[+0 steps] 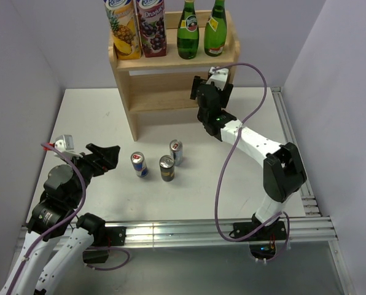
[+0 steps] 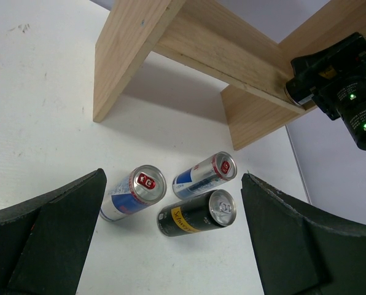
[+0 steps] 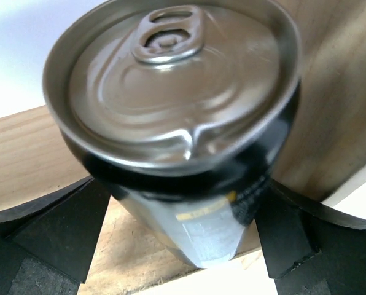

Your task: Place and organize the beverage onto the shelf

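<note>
The light-wood shelf (image 1: 171, 80) stands at the back; its top board holds two juice cartons (image 1: 137, 31) and two green bottles (image 1: 201, 31). My right gripper (image 1: 209, 92) is at the right end of the lower tier. In the right wrist view a black can (image 3: 171, 92) stands upright on the wooden board (image 3: 23, 153), between the spread fingers of the open right gripper (image 3: 183, 203). Three cans stand on the table: a blue-silver one (image 1: 139, 164), a black one (image 1: 166, 168), another blue-silver one (image 1: 176, 152). My left gripper (image 1: 106, 157) is open to their left, holding nothing.
The shelf's side panels (image 2: 124, 55) reach the table. White walls close in at left, back and right. The right arm (image 2: 342, 92) shows beside the shelf's right panel in the left wrist view. A purple cable (image 1: 226, 166) loops over the table's right half.
</note>
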You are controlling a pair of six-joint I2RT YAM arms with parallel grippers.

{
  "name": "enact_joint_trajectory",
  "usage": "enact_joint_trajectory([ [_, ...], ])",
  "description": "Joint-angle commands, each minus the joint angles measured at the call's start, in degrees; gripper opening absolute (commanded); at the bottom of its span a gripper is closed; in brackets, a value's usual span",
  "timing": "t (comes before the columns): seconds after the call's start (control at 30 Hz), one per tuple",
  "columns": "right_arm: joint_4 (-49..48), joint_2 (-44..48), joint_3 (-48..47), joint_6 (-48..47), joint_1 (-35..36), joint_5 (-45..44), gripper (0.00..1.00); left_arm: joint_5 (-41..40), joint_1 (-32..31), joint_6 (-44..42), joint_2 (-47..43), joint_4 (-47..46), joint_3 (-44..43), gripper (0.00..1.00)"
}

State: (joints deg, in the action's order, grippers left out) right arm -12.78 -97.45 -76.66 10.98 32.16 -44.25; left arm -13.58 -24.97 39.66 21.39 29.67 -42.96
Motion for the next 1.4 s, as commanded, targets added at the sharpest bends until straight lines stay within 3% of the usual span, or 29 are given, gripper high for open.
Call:
enact_joint_trajectory([
  [0.0,0.1,4.3,1.7,2.1,-1.0,-2.8,1.00,-1.0,-0.3,-0.5,-0.6,-1.2,-0.1,0.99],
  [0.5,6.0,18.2,14.2,7.9,5.9,-4.6,1.00,-1.4,-0.3,-0.4,-0.8,-1.1,-0.1,0.99],
  [0.7,12.3,28.5,22.1,16.5,16.9,-7.0,1.00,-1.6,-0.3,-0.3,-0.8,-1.1,0.0,0.99],
  [0.87,8.1,33.3,33.0,17.1,31.2,-5.1,1.00,-1.4,-0.3,-0.3,-0.6,-1.1,0.0,0.99],
  [0.9,8.1,33.6,35.8,18.2,35.2,-5.1,1.00,-1.4,-0.3,-0.4,-0.6,-1.1,0.0,0.99],
  [1.07,3.6,34.3,43.9,23.8,40.6,0.0,1.00,-1.0,-0.3,-0.4,-0.3,-1.4,0.1,0.99],
  [1.37,-3.4,23.5,42.0,24.7,45.4,0.7,1.00,-0.6,-0.2,-0.6,1.6,-1.7,0.1,0.99],
])
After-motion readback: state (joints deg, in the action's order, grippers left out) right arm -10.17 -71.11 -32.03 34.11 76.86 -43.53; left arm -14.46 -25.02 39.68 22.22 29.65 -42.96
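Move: Between the right hand's open fingers the placed can already stands released on the middle shelf. The black can, next on the table, is about 23 cm back, 18 cm left and some 22 cm below this hand. The silver can stands 7 cm farther out than it and 4 cm to its right, the blue can 11 cm left of it and 2 cm farther out. From the left hand the black can lies about 6 cm ahead, 16 cm right and 22 cm below. Backing straight out of the shelf with its fingers still wide open, the right hand leaves the placed can, then speeds up and swings back and left, sinking towards the black can: about 31 cm back, 15 down and 13 left in all. It turns some 40 degrees counter-clockwise, tips its fingers slightly down, and slows, still descending, short of the black can without touching it. ##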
